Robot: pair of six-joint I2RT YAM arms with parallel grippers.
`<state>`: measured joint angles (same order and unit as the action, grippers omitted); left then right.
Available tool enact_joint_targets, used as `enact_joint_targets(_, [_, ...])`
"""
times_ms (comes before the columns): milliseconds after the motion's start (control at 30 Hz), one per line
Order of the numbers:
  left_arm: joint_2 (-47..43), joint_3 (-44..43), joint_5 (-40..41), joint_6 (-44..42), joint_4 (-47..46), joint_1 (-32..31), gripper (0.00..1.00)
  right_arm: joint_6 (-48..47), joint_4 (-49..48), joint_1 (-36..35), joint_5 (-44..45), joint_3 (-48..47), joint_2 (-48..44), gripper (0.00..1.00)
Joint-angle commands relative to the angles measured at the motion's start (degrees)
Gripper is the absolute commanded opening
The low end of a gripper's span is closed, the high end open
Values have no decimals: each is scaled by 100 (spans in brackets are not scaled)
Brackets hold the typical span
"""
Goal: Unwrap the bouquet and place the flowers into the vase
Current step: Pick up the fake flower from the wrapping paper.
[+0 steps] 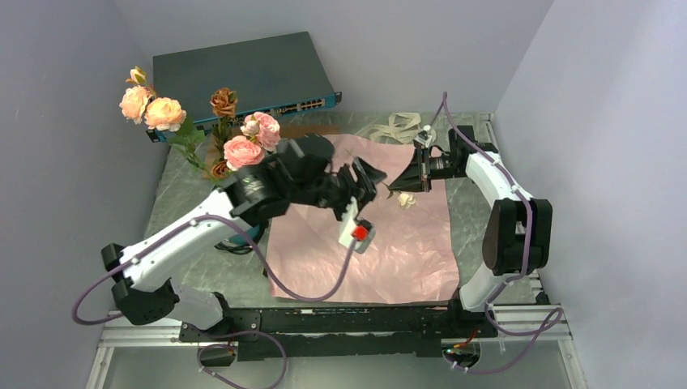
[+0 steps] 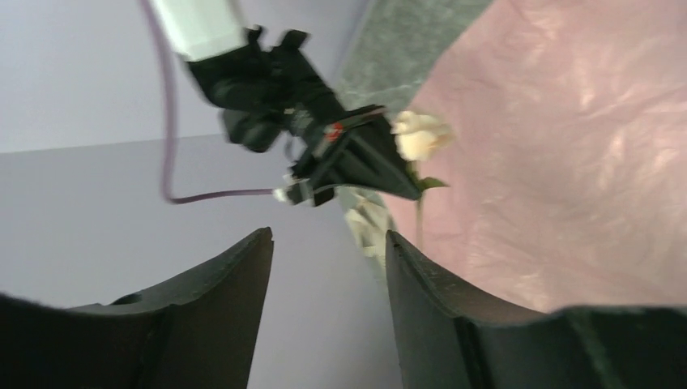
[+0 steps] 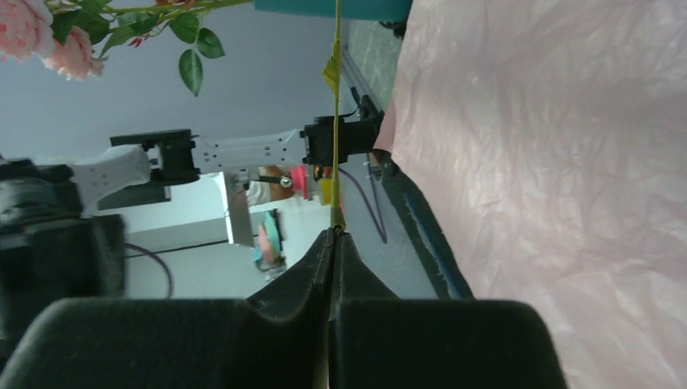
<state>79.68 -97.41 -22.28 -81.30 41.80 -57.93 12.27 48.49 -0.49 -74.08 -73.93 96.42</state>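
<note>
The pink wrapping paper (image 1: 381, 235) lies spread flat on the table. My right gripper (image 3: 334, 233) is shut on the thin green stem (image 3: 336, 121) of a cream rose (image 1: 407, 198) and holds it above the paper's far side. My left gripper (image 2: 328, 239) is open and empty, facing the right gripper (image 2: 348, 158) at close range. The cream rose (image 2: 421, 134) and its stem sit just past my right-hand finger (image 2: 405, 267). Pink, peach and rust flowers (image 1: 243, 150) stand upright at the left. The teal vase (image 3: 332, 6) shows in the right wrist view. In the top view my left arm mostly hides it.
A teal network switch (image 1: 243, 73) lies at the back left. The cream ribbon (image 1: 393, 128) is piled beyond the paper's far edge. Grey walls close in both sides. A red-tipped white part (image 1: 356, 231) of the left arm hangs over the paper.
</note>
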Motion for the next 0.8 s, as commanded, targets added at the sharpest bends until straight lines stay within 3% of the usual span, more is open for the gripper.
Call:
enact_joint_targets(0, [261, 550, 840, 185, -597, -352, 57, 607, -322, 27, -417, 282, -474, 0])
enact_joint_targets(133, [398, 1123, 1142, 398, -1136, -368, 47, 1007, -454, 24, -362, 599, -719, 0])
enact_joint_targets(367, [482, 1703, 1163, 762, -1884, -377, 41, 2355, -1441, 23, -720, 1465, -896, 0])
enact_joint_targets(533, [424, 2041, 1058, 1425, -2368, -256, 41, 1815, -886, 23, -696, 1258, -904, 0])
enact_joint_targets(767, [741, 1879, 927, 2030, -2460, 32, 40, 1963, -908, -29, -835, 1375, -926, 0])
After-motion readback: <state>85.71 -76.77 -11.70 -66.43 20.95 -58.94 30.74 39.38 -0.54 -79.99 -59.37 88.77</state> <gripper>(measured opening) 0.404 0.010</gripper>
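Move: Below and ahead of the open left hand hangs the fake flower's stem, pinched near its head in the right gripper: some 12 cm ahead, 7 cm to the right and 17 cm down. The right fingertips are 2 cm nearer than that stem part, and the white head is about 8 cm ahead, 10 cm right and 19 cm below. From the right hand, the left gripper is roughly 10 cm back, 6 cm left and 17 cm higher, and the pink paper's middle 7 cm left and 20 cm below. Dropping fast, then easing off, the left hand sinks about 14 cm with some 5 cm forward and a little to the right, down towards the stem beside the right fingertips, swinging its fingers some 15 degrees counter-clockwise and narrowing them without shutting. The right hand keeps its pinch and draws the flower back about 4 cm to meet it, rolling so the stem's free forward end dips about 15 degrees, then holds there. ##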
